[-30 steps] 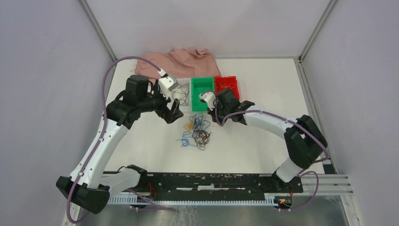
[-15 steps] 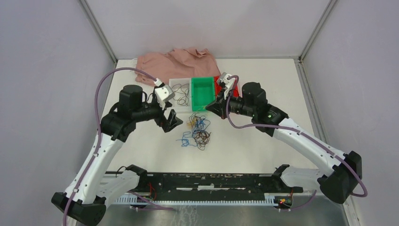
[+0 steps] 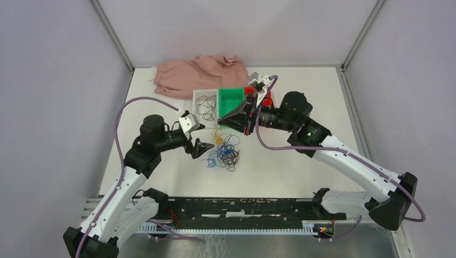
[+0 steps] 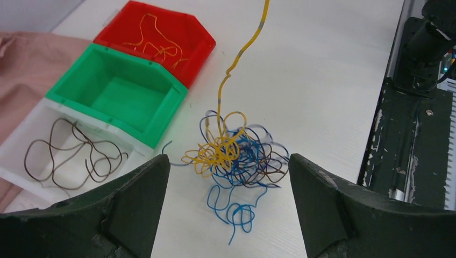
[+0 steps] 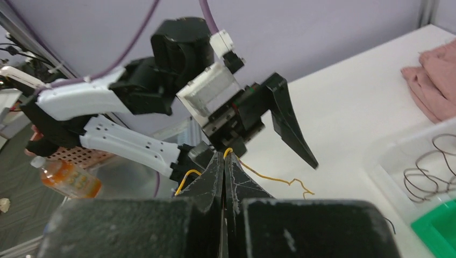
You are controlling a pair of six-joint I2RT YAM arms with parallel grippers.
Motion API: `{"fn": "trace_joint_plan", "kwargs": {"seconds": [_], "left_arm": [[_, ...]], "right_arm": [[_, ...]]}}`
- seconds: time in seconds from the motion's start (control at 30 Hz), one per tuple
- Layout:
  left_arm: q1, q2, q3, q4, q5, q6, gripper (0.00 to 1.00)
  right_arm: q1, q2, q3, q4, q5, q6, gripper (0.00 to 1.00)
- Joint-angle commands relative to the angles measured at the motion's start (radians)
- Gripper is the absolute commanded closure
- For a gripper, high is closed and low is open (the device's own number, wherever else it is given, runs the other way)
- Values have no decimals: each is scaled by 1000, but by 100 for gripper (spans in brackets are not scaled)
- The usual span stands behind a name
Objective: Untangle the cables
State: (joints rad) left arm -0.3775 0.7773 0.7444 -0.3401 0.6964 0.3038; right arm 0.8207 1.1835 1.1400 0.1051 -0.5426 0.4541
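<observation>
The cables (image 3: 226, 153) lie as one tangle of blue, yellow-orange and dark brown strands on the white table. In the left wrist view the tangle (image 4: 236, 156) sits ahead of my open left gripper (image 4: 228, 161), apart from both fingers. One yellow cable (image 4: 242, 48) rises steeply out of the tangle. My right gripper (image 5: 225, 155) is shut on that yellow cable (image 5: 269, 177), pinched at the very fingertips. From above, the right gripper (image 3: 228, 119) hangs raised in front of the bins, and the left gripper (image 3: 199, 148) is just left of the tangle.
Three bins stand in a row behind the tangle: a white bin (image 4: 21, 131) with brown strands, an empty green bin (image 4: 80, 75), and a red bin (image 4: 204, 40) with yellow strands. A pink cloth (image 3: 199, 72) lies at the back. The right gripper covers part of the bins from above.
My right arm has swung up and back over the bins, drawing a yellow cable up out of the tangle. My left arm has moved nearer and lower, beside the tangle.
</observation>
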Motion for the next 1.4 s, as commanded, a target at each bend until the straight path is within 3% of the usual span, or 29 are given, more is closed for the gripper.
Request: {"fn": "trace_joint_plan", "kwargs": {"seconds": [0.0, 0.2, 0.37, 0.5, 0.6, 0.67, 0.73, 0.9, 1.13, 1.37], "left_arm": [[-16, -30, -47, 296, 56, -80, 14], [-25, -14, -42, 314, 83, -111, 22], [-29, 26, -17, 278, 165, -110, 53], [-29, 74, 26, 191, 252, -89, 62], [-31, 92, 61, 132, 266, -52, 86], [-31, 79, 81, 131, 233, -51, 96], [-31, 57, 109, 142, 219, -62, 97], [-32, 45, 220, 112, 226, -120, 97], [-32, 26, 311, 81, 233, -162, 97], [-31, 12, 358, 92, 237, -188, 97]], "right_arm": [[23, 20, 60, 153, -35, 134, 100], [53, 46, 104, 116, -26, 162, 99], [71, 59, 129, 86, -21, 165, 100], [88, 72, 159, 35, -14, 144, 99], [95, 62, 161, -15, -2, 115, 99], [95, 40, 143, -35, 23, 99, 90], [96, 3, 111, -50, 69, 73, 70], [96, -129, -30, -37, 248, -6, 44], [94, -219, -158, -129, 409, -149, 36], [94, -251, -262, -119, 453, -230, 30]]}}
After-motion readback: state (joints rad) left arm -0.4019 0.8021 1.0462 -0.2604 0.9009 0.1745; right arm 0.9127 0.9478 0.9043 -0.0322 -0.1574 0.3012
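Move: The yellow cable hangs from my shut right fingers; its strand crosses about 5 cm to the right of my open left hand, level with it. From the left hand, the blue-brown tangle lies some 3 cm ahead, 5 cm right and 22 cm below; the green box is roughly 21 cm ahead, 8 cm right and 20 cm down. From my right hand, the left gripper is about 5 cm left, 2 cm ahead and 15 cm below. I ease my left hand about 3 cm right and close it on the hanging yellow strand, while my right, still pinching above, drifts back, left and up. With the left shut, I open the right fingers to let go and swing them about 8 cm right and 9 cm down, turning clockwise, as the left lifts its pinch some 13 cm. ##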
